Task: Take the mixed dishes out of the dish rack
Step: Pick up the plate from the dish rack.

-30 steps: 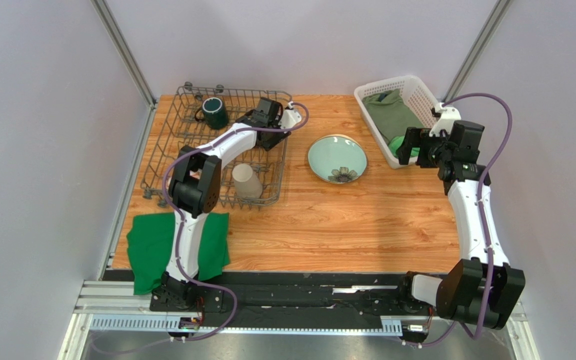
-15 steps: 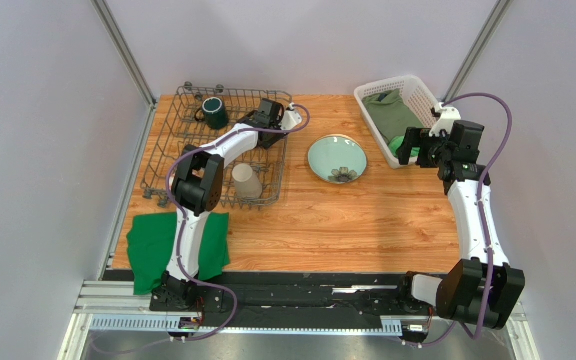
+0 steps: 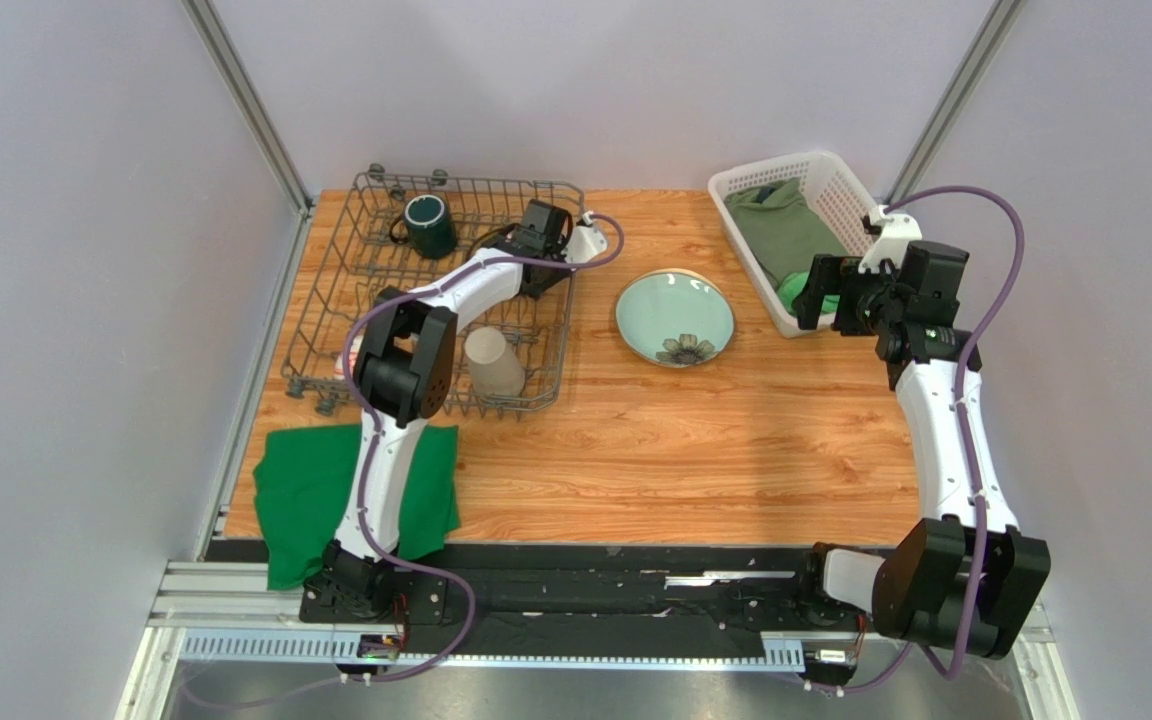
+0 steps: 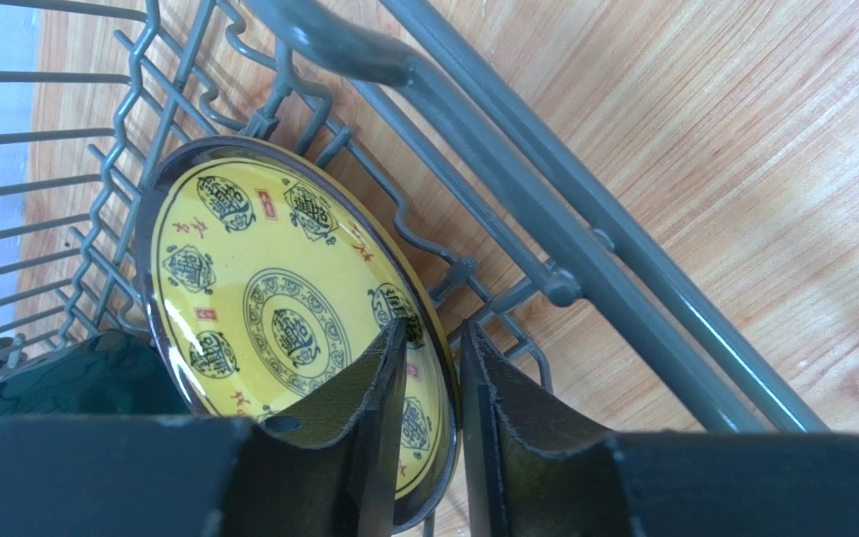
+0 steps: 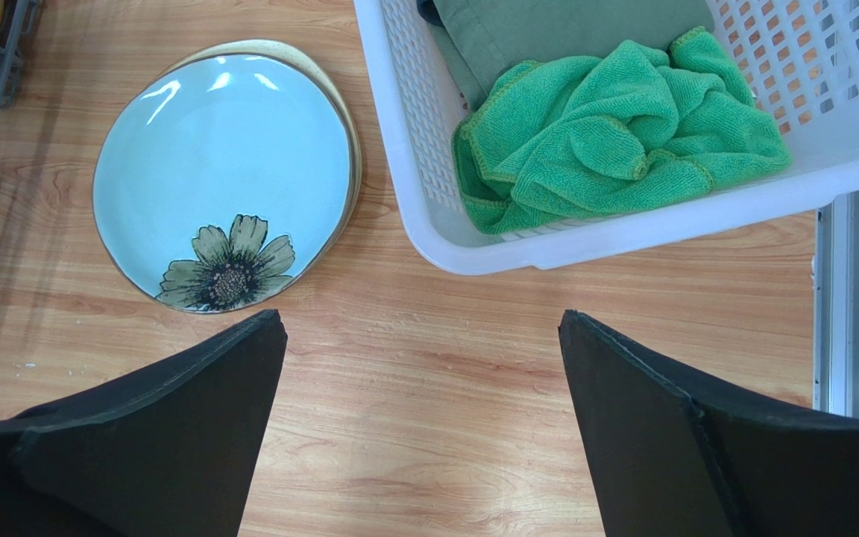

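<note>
The dark grey wire dish rack (image 3: 324, 323) stands at the back left. In it are a dark green mug (image 3: 429, 225), a beige cup (image 3: 489, 360) standing mouth down and a yellow patterned plate (image 4: 277, 313) standing on edge in the right corner. My left gripper (image 4: 434, 330) is closing on that plate's rim, one finger on its face and one behind it. The gripper also shows in the top view (image 3: 519, 243). A pale teal plate (image 3: 672, 315) lies on the table, with a cream rim (image 5: 347, 134) showing under it. My right gripper (image 5: 423, 324) is wide open and empty above the table.
A white lattice basket (image 3: 749, 186) with green cloths stands at the back right, just beside my right gripper (image 3: 826, 293). A green cloth (image 3: 304, 503) lies at the front left, below the rack. The rack's thick side rail (image 4: 535, 190) runs close to my left fingers.
The left arm's elbow has shifted a little to the right over the rack. The left gripper stays at the plate. The right arm has not moved.
</note>
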`<state>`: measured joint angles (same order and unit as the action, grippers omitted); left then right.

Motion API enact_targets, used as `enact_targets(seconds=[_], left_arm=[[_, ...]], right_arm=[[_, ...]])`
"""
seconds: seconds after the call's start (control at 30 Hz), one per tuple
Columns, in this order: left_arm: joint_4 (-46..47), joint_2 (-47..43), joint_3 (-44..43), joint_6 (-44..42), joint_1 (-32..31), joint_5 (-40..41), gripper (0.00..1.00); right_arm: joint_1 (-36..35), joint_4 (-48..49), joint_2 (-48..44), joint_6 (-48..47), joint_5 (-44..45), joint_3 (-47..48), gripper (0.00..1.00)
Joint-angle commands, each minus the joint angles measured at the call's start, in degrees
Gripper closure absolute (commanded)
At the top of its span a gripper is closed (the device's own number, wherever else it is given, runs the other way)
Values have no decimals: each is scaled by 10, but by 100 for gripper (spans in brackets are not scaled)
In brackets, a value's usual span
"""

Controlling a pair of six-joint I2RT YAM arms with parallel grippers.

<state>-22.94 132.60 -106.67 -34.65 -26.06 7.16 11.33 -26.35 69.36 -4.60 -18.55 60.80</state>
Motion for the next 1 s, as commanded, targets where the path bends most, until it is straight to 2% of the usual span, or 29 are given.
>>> enact_targets(seconds=[0.0,0.1,0.37,0.97], left_arm=[[9,9,-27,-16,0,19,71],[16,8,-22,-18,0,23,76],[33,-5,-11,-19,0,37,99],[97,-116,80,-55,-17,103,100]], right_arm=[[2,8,-2,-8,5,13,1],[2,8,-2,-8,5,13,1],[2,8,-3,-9,5,13,1],[2,3,-3,-9,-3,16,1]])
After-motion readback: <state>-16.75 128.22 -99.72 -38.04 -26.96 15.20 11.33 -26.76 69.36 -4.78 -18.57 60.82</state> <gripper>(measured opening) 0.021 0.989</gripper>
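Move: The yellow plate stands on edge in the rack with its near rim already between the left hand's part-open fingers; its middle is about 4 cm ahead, 2 cm left and 4 cm below. The dark green mug lies some 9 cm ahead and 14 cm left, the grey cup about 12 cm back and 4 cm left, both slightly lower. From the idle right hand, the yellow plate is roughly 42 cm left, 20 cm ahead and 19 cm below. The yellow plate's rim gets pinched as the left fingers close from about a third open to nearly shut, the hand easing some 2 cm forward and a little left and up meanwhile. With the rim gripped, the hand draws back about 2 cm, rising slightly and edging farther left, ending about 2 cm higher with its fingertips tipped slightly up. ##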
